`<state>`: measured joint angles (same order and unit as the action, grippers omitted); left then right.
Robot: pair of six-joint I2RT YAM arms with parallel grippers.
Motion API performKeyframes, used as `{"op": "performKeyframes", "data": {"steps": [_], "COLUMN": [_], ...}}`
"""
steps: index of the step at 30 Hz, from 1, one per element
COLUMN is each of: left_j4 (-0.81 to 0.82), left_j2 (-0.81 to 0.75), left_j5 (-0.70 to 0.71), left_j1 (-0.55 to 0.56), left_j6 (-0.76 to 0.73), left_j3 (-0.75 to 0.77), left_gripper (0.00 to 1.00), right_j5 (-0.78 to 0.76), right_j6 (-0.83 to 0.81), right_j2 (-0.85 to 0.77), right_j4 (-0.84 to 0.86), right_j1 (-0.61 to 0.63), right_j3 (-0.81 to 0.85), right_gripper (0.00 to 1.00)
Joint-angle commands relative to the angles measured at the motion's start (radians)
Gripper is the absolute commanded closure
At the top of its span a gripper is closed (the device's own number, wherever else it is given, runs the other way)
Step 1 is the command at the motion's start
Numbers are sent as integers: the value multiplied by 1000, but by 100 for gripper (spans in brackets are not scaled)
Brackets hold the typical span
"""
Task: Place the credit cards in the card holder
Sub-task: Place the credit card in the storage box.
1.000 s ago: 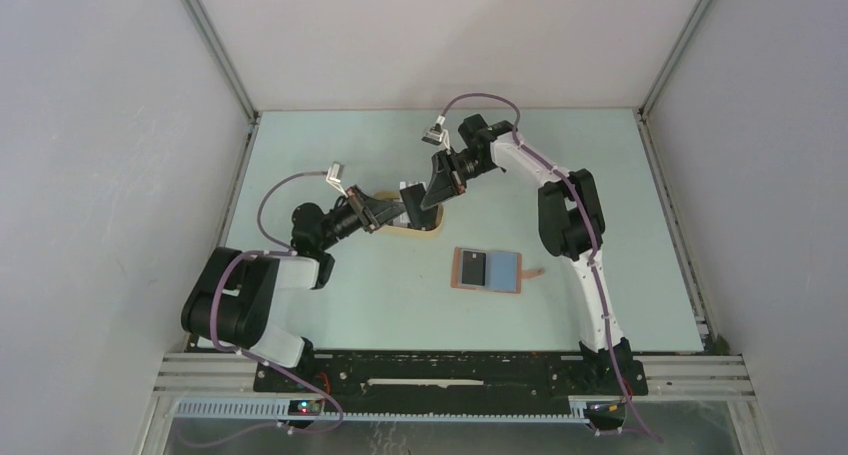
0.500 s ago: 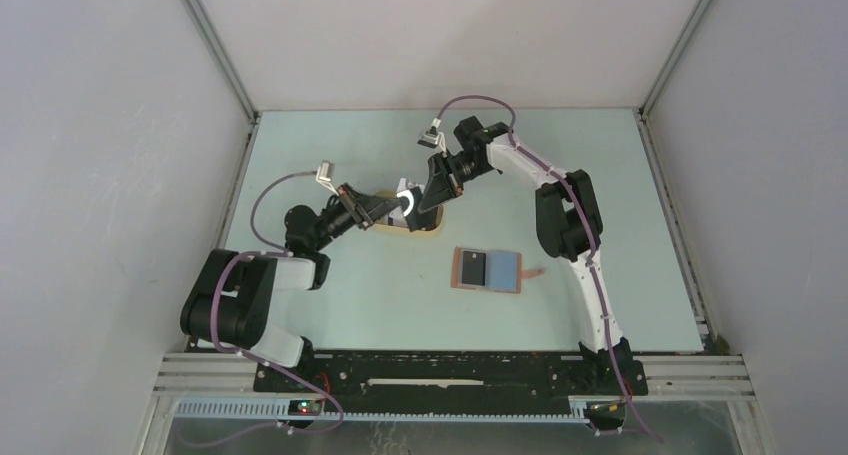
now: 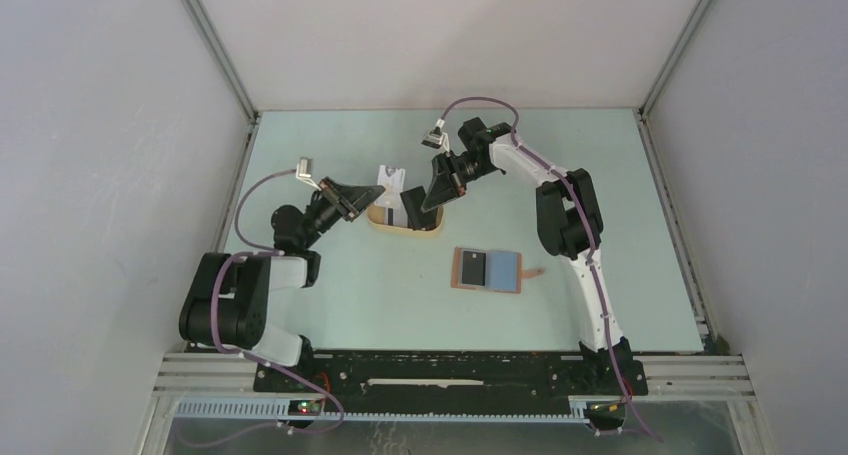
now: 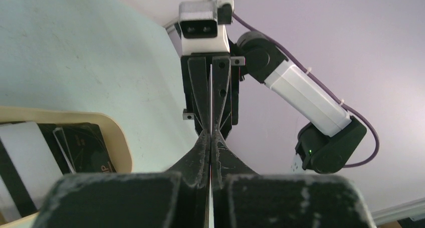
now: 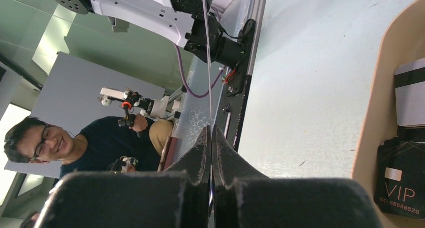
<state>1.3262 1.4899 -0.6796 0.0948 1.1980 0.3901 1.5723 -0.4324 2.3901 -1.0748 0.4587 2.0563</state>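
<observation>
A whitish credit card (image 3: 390, 178) is held flat above the beige tray (image 3: 405, 231). It shows edge-on as a thin line in both wrist views. My left gripper (image 3: 365, 198) (image 4: 211, 135) is shut on its left end. My right gripper (image 3: 421, 207) (image 5: 211, 130) is shut on a separate black card, facing the left one. More credit cards lie in the tray: a black one (image 5: 401, 180) and a white striped one (image 5: 411, 95). The card holder (image 3: 487, 270) lies open with a dark card (image 3: 474, 268) in its left pocket.
The tray's rim (image 4: 120, 143) lies just below and left of my left fingers. The card holder's snap tab (image 3: 535, 272) points right, toward the right arm's upright link (image 3: 575, 225). Grey walls close in the table on three sides.
My left arm has drawn back to the left and lifted. The whitish card now stands out more fully above the tray. The right gripper has barely moved.
</observation>
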Motion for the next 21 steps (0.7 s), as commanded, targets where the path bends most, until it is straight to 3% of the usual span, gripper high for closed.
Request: {"op": "performKeyframes", "data": {"steps": [1,5,12,16,21], "left_j4": [39,-155,-669,-799,-849], "left_j2": [-70,-179,-493,-639,-744], "left_j5": [0,22,158,208,225], "left_j1": [-54,-67,-64,-64,-62], "left_j6": [-1,-126,-424,-476,-478], "left_j3": [46,41,32,-2,-43], "left_gripper": [100,100,100,100,100], "right_j5": [-37,-167,-503,-649,-709], "right_j6": [-37,-5,-10,16,132], "right_j2": [-16,-61,-102,-78,-26], "right_j4": [-10,65,119,133,193], "right_j1": [-11,-24,-6,23,39], "right_j3": [33,10,51,120,177], "right_gripper": [100,100,100,100,100]}}
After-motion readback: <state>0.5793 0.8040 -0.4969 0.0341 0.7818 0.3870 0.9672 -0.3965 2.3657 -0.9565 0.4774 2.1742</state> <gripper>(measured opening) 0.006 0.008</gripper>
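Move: Each hand already holds a card level at its fingertips. From the right hand, the storage box's middle lies about 5 cm ahead, 6 cm to the left and 13 cm below; its black VIP card is some 5 cm ahead and 1 cm left, its striped white card 5 cm ahead and 8 cm left, and the card holder 9 cm back and 14 cm right. From the left hand, the box is roughly 3 cm ahead, 4 cm right and 17 cm below. The right hand keeps its pinch on the black card and carries it forward and down over the storage box, some 6 cm forward and 5 cm down, tipping its fingers down by about 35 degrees so the card slants towards the box. Meanwhile the left hand, still gripping the white card, draws away from the box to the left and up, then also back, about 5 cm left and 5 cm up, as its wrist rolls and turns somewhat counter-clockwise. ##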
